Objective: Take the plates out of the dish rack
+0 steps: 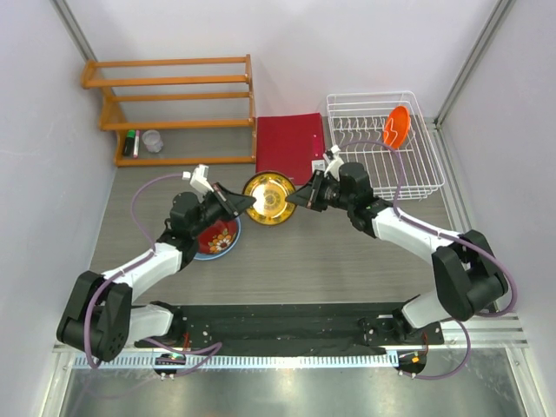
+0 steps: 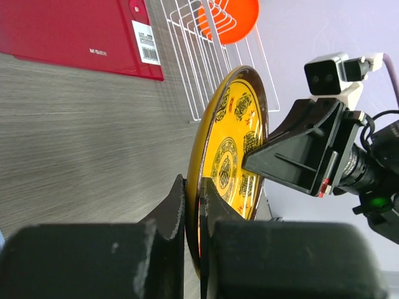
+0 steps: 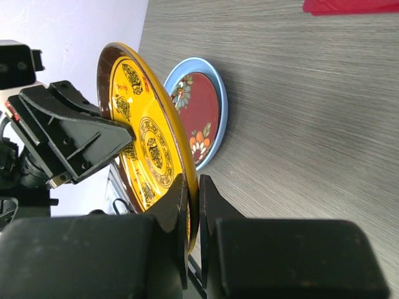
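The yellow patterned plate point(image 1: 269, 198) hangs flat above the middle of the table, gripped from both sides. My left gripper point(image 1: 248, 201) is shut on its left rim; in the left wrist view both fingers pinch the yellow plate point(image 2: 234, 143). My right gripper point(image 1: 294, 198) is shut on the opposite rim, with the yellow plate point(image 3: 146, 143) between its fingers. The red floral plate point(image 1: 219, 236) lies flat on the light blue plate point(image 1: 208, 254) under my left arm. The orange plate point(image 1: 397, 127) stands upright in the white wire dish rack point(image 1: 430, 165) at the back right.
A flat red folder point(image 1: 288, 143) lies behind the held plate, left of the rack. An orange wooden shelf point(image 1: 174, 109) stands at the back left with a small cup point(image 1: 152, 140) and markers point(image 1: 130, 142) on its lowest level. Walls close in on both sides.
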Tool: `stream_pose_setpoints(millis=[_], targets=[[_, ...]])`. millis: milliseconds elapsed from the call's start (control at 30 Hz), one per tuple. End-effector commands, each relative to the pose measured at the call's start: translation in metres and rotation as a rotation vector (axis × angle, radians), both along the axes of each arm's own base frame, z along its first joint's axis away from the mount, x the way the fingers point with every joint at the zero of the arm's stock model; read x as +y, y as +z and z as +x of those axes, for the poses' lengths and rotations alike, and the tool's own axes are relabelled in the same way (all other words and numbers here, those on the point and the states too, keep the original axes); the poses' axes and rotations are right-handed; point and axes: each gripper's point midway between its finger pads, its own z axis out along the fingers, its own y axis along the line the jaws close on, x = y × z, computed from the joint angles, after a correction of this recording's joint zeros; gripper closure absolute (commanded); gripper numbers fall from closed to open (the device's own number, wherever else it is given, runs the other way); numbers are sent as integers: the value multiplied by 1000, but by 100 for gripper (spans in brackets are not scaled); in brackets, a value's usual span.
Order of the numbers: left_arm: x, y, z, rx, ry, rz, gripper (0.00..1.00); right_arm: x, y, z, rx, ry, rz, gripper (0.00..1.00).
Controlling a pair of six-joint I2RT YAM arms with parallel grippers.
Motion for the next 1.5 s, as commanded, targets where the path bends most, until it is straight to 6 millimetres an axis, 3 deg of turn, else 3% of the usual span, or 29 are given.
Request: stream_pose_setpoints(millis=[0,67,100,200,267,367,567,833,1067,1200,1400,1467], targets=[[3,-13,3,-11,8,42,100,21,32,-7,-64,95,118,97],[7,-17,5,-3,36,60,100,22,29,-5,-52,90,124,86],[9,-19,5,2,46,70,100,23,29,-6,-52,93,123,71],[23,-24,9,19,117,134,100,20,26,1,-60,68,94,56],[37,-24,11,36,189,185,100,17,25,3,-70,60,49,52],[51,-19,12,16,241,255,100,9,24,10,-80,17,-8,50],[100,-14,7,39,446,404,100,-13,23,24,-122,-76,-121,48],[150,-42,-16,172,657,513,100,-27,26,30,-144,-108,-179,45],[165,-61,-28,234,734,509,100,-42,22,36,-144,-141,-218,44],[168,-72,-31,267,740,542,100,-61,24,44,-140,-178,-247,44],[169,-90,-35,313,747,544,99,-121,44,67,-166,-301,-323,44],[169,-93,-35,320,746,540,94,-143,51,77,-179,-361,-354,44]])
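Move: The left gripper, shut on the yellow plate's left rim, has the red plate in the blue plate about 13 cm to its left, 3 cm ahead and some 15 cm below; the yellow plate's middle is about 5 cm to its right, 1 cm ahead. The right gripper still pinches the opposite rim, the middle about 5 cm to its left and 1 cm ahead. From it the orange plate in the rack lies roughly 25 cm ahead, 34 cm right and 9 cm lower. Leftward about 16 cm, and down some 8 cm mostly in the later part, the left hand carries the yellow plate from the handover to over the red plate, keeping its pinch while swinging counter-clockwise and dipping its fingers. First the right hand opens about halfway and lets go of the rim, then draws off about 10 cm right and 5 cm forward towards the rack. ##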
